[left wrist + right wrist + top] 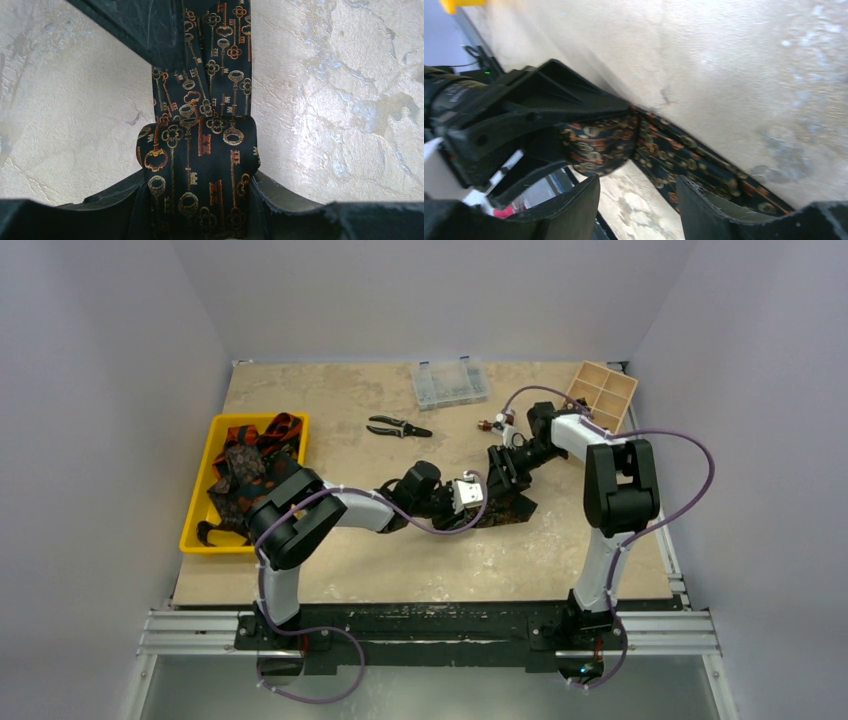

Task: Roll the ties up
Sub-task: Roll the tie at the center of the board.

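Observation:
A dark navy tie with gold and orange keys lies mid-table. Its near end is wound into a roll, and a flat strip runs away from it. My left gripper is shut on the roll, one finger on each side; it also shows in the top view. My right gripper is open just beyond the roll and over the strip, holding nothing; it also shows from above. Its finger covers part of the strip. More ties are piled in a yellow bin.
Black-handled pliers lie behind the arms. A clear plastic parts box stands at the back centre and a wooden compartment tray at the back right. A small brown object lies by the right arm.

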Robot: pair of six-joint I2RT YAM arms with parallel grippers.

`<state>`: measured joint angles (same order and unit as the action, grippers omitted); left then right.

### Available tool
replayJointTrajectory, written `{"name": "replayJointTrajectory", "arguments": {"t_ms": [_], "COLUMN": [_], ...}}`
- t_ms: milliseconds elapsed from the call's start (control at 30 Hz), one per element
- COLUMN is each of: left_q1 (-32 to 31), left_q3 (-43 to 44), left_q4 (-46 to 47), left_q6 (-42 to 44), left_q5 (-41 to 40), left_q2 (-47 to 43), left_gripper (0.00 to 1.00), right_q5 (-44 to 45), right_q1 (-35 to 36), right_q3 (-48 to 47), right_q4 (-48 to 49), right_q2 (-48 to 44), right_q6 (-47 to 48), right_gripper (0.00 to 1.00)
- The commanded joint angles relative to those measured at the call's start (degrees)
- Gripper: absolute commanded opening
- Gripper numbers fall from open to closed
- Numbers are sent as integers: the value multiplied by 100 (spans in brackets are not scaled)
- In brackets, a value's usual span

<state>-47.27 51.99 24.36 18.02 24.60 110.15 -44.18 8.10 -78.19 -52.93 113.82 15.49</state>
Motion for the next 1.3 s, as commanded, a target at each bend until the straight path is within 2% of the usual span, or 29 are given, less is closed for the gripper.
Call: {"name": "replayJointTrajectory", "arguments": {"t_ms": [0, 267, 400, 433, 500, 533, 600, 700, 867, 1167, 1267], "left_q1": [-85, -101, -101, -100, -87, -63, 35, 91, 109, 112, 108], "left_q3": [126, 318, 332, 323, 329, 309, 117, -149, 134, 305, 256], "left_q4": [-1645, -2066, -2114, -2093, -2032, -1934, -1452, -452, 224, 1281, 1788], "left_q6": [324, 378, 409, 414, 370, 309, 137, -31, -288, -873, -1319], "left_q5": [-358, -421, -375, -344, -216, -102, 226, 696, 1008, 1564, 1653], "left_q2": [383, 482, 451, 429, 401, 373, 215, 24, 156, 457, 536], "left_gripper": [2, 3, 5, 7, 16, 26, 40, 54, 60, 61, 71], "right_q5": [-1189, -1509, -1003, -856, -546, -360, 53, 656, 1606, 2518, 2624], "right_q1": [118, 402, 410, 412, 384, 378, 377, 377, 383, 499, 508], "right_q3": [240, 453, 455, 454, 495, 527, 548, 543, 499, 558, 579], "right_q4": [224, 646, 688, 614, 540, 538, 545, 610, 734, 969, 996], "right_q2": [-295, 88, 219, 278, 366, 391, 469, 544, 538, 433, 460], "right_q6": [-257, -730, -725, -622, -507, -480, -416, -375, -298, -320, -372], "right_gripper": [59, 48, 31, 22, 2, 0, 0, 0, 0, 0, 0]}}
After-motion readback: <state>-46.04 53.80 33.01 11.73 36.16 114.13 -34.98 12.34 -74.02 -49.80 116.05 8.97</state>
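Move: Between the left fingers, roughly 1 cm to the right of that hand's point, the tie roll is already held. From the open right hand the roll lies about 3 cm back, 6 cm to the left and 4 cm below, while the flat tail is 3 cm back, straight below by 5 cm. The pipe fitting lies some 15 cm ahead and 2 cm left, the pliers about 14 cm ahead and 20 cm left. Swinging left and slightly back over the roll, about 5 cm, the right hand shuts its fingers on the tie at the roll's tail side, then draws right about 4 cm and down 4 cm, fingertips tipping down some 20 degrees, still pinching. The left hand holds almost still, then loosens its fingers and follows right 2.5 cm, rising a little, its fingers tilting towards level. ##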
